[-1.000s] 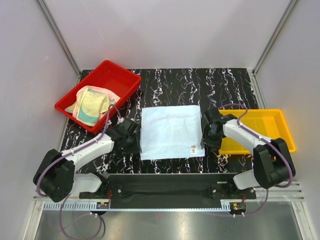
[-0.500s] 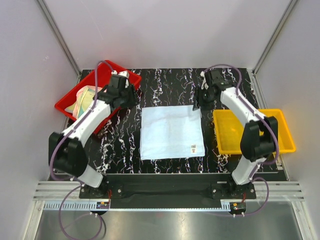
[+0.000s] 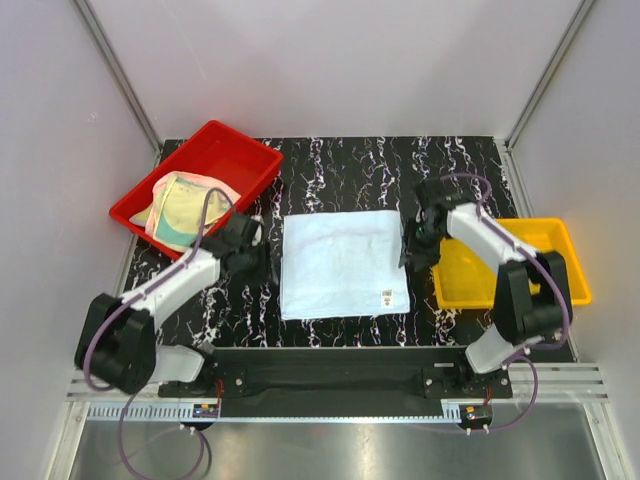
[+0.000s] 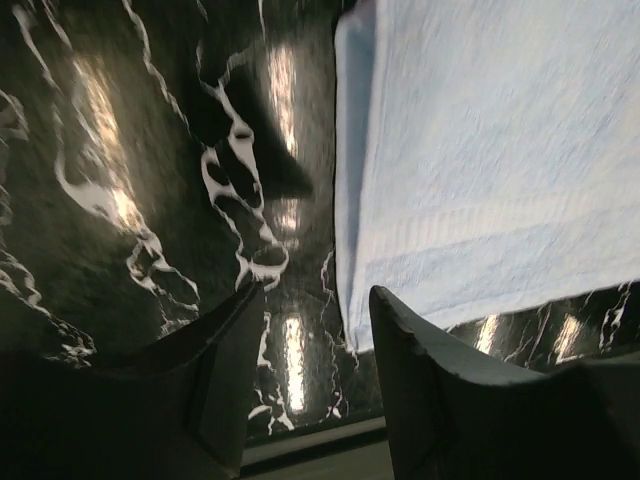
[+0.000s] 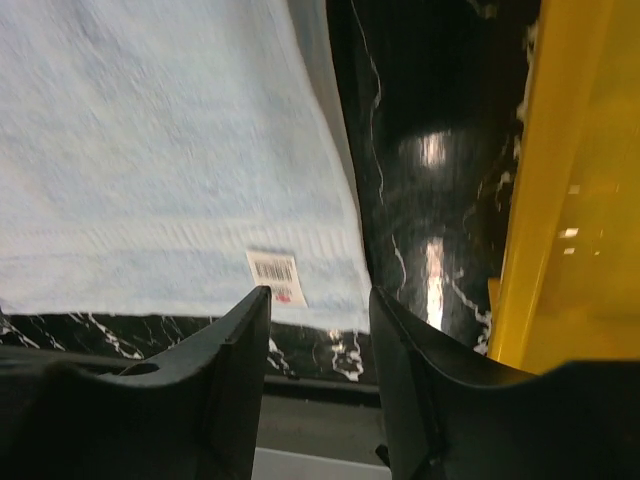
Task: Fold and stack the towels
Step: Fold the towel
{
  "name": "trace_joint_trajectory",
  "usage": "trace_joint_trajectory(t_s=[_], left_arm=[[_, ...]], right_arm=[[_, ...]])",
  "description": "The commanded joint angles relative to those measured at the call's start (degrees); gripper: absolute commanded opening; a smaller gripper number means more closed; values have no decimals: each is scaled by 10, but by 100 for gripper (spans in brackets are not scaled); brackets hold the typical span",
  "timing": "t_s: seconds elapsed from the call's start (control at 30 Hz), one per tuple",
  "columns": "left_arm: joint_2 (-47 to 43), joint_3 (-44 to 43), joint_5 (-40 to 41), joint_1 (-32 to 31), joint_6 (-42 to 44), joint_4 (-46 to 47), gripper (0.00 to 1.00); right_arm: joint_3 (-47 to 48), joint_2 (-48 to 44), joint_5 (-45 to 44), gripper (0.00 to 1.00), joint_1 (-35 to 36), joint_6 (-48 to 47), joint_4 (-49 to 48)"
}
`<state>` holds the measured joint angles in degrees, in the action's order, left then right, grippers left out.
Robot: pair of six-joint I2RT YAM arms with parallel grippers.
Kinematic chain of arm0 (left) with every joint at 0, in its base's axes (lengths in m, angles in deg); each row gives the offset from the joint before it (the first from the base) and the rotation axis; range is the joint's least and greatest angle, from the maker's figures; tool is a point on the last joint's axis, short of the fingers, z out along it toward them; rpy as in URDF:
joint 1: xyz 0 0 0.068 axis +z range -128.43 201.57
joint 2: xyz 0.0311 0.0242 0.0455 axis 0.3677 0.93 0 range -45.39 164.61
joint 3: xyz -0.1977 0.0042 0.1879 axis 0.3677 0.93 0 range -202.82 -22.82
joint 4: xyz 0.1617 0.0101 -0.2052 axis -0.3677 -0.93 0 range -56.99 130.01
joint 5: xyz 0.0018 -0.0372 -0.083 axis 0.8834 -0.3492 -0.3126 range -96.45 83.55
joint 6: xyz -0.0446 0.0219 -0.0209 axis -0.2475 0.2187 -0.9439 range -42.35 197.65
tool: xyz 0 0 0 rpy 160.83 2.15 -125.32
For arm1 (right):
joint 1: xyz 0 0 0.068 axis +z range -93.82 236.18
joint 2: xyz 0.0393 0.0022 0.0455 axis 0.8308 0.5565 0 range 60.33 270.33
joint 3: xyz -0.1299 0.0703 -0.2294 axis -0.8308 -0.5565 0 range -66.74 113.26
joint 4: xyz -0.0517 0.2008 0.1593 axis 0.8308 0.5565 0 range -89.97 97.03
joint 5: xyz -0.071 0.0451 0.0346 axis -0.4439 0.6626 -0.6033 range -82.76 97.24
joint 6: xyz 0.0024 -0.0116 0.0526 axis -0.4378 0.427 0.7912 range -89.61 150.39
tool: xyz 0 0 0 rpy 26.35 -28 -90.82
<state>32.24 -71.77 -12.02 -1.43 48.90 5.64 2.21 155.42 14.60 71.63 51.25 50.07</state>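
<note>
A pale blue-white towel [image 3: 343, 263] lies spread flat on the black marbled table, its barcode tag [image 3: 386, 296] near the front right corner. It also shows in the left wrist view [image 4: 500, 150] and in the right wrist view [image 5: 160, 160], with the tag [image 5: 276, 276]. My left gripper [image 3: 262, 252] is open and empty beside the towel's left edge. My right gripper [image 3: 412, 250] is open and empty beside the towel's right edge. Several crumpled towels, yellow-green, pink and teal [image 3: 185, 207], lie in the red tray [image 3: 245, 160].
The red tray stands at the back left. An empty yellow tray [image 3: 560, 250] stands at the right, its wall close to my right gripper [image 5: 530, 200]. White walls enclose the table.
Both arms have swung back from the towel's far corners towards the front. Each gripper now sits beside the towel's side edge. The towel has not moved.
</note>
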Motion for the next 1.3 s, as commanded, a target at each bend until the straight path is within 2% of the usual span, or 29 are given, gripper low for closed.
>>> trace_joint_trajectory(t_s=[0.0,0.2,0.4,0.53,0.83,1.03,1.27], left_arm=[[-50,87,-34,-28,-53,72,52],[-63,156,-60,-61,-121,137,54],[-76,184,-45,-64,-148,145,55],[-78,205,-38,-64,-162,153,54],[-63,227,-30,-72,-179,173,52],[-57,229,-23,-73,-181,162,48],[-71,226,1,-82,-179,127,49]], right_arm=[[-83,-94,-17,50,20,87,-9],[-159,-136,-33,48,44,167,-31],[-220,-170,-57,48,57,225,-63],[-256,-183,-40,48,63,259,-100],[-297,-179,-57,48,72,278,-141],[-319,-178,-54,48,83,294,-158],[-334,-191,-60,47,89,306,-165]])
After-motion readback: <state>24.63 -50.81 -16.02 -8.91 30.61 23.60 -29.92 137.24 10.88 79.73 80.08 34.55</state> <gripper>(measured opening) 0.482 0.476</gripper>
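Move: The left hand is after the towel's near-left corner, some 9 cm back, 3 cm right and 6 cm below it. The right hand's corner, the near-right one, lies about 12 cm back, 1 cm right and 7 cm down; the label is roughly 4 cm left of that corner and 4 cm farther out. The yellow tray's middle stands about 23 cm to the right hand's right and 1 cm ahead; the red tray's is some 25 cm ahead and 16 cm left of the left hand. Back and down go both half-open hands to the towel's near corners. The right draws back about 10 cm, sinks 6 and turns some 20 degrees clockwise, its fingertips coming down either side of the near-right corner and meeting the cloth. The left drops back and down quickly, then eases 3 cm right while its left side tips down, and stops just beyond the near-left corner. ##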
